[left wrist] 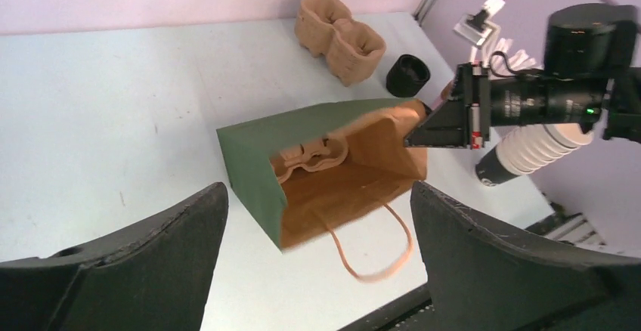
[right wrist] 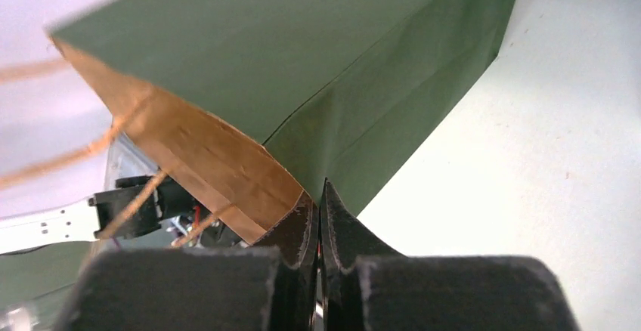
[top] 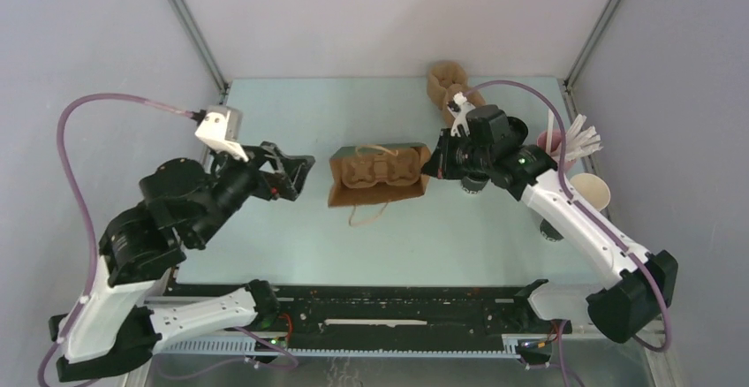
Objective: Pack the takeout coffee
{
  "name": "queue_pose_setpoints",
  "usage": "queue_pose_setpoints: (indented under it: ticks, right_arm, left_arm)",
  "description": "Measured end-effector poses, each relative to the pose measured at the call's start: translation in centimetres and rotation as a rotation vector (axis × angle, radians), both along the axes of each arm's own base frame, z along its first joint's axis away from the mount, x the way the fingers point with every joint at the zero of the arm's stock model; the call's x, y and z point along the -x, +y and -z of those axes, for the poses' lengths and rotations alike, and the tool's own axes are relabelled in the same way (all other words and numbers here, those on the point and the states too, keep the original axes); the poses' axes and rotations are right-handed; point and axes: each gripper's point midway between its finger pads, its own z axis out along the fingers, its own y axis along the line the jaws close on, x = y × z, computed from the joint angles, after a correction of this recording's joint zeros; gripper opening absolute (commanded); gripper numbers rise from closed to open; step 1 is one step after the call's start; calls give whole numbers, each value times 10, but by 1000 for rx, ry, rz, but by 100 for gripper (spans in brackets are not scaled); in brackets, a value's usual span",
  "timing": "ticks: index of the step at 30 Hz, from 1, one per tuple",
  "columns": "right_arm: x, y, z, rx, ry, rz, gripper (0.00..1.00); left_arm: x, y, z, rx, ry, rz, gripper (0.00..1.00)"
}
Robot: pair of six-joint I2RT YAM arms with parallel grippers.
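Observation:
A green paper bag (top: 378, 175) with a brown inside lies mid-table, its mouth gaping toward the near side. A pulp cup carrier (left wrist: 310, 153) sits inside it, and one handle (left wrist: 378, 252) trails on the table. My right gripper (right wrist: 321, 191) is shut on the right corner of the bag's rim (left wrist: 419, 123). My left gripper (top: 298, 173) hangs open just left of the bag with nothing between its fingers (left wrist: 174, 233). In the left wrist view the takeout coffee (left wrist: 408, 74), a small cup with a black top, stands behind the bag near the right arm.
Another pulp carrier (top: 449, 85) stands at the back edge. A pink cup of white straws (top: 565, 144) and a stack of lidless paper cups (top: 587, 194) standing upright are at the right wall. A black rail (top: 380, 309) runs along the near edge.

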Motion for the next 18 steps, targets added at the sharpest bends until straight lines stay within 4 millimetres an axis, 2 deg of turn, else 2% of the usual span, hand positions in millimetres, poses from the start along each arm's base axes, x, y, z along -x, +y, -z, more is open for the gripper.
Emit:
queue_pose_setpoints:
  ticks: [2,4,9,18]
  right_arm:
    - [-1,0,2,-13,61,-3,3]
    - [4,2,5,-31,122,-15,3]
    - [11,4,-4,-89,211,-45,3]
    - [3,1,-28,-202,303,-80,3]
  left_arm:
    - [4,7,-3,34,2,-3,96]
    - [7,4,6,23,29,13,98]
    - [2,-7,43,-82,155,12,98]
    - [-17,-9,110,-141,358,-53,91]
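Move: The paper bag, its mouth facing back towards the bases and a cup tray inside, hangs from the right hand's shut fingers: its middle lies about 10 cm left of them, 4 cm ahead and 7 cm lower. From the open left hand that middle is some 10 cm ahead, 13 cm right and 22 cm below. The lidded coffee cup stands about 15 cm right of the right hand, 6 cm ahead and 18 cm down. Still pinching the bag's right-hand rim, the right hand tips over by some 20 degrees, fingers dipping and its left side rising; it eases back a centimetre, then lifts to about 3 cm higher. Meanwhile the left hand, fingers staying wide open, sinks about 11 cm towards the bag's left side, fingertips tilting down some 20 degrees; no touch by it can be seen. ##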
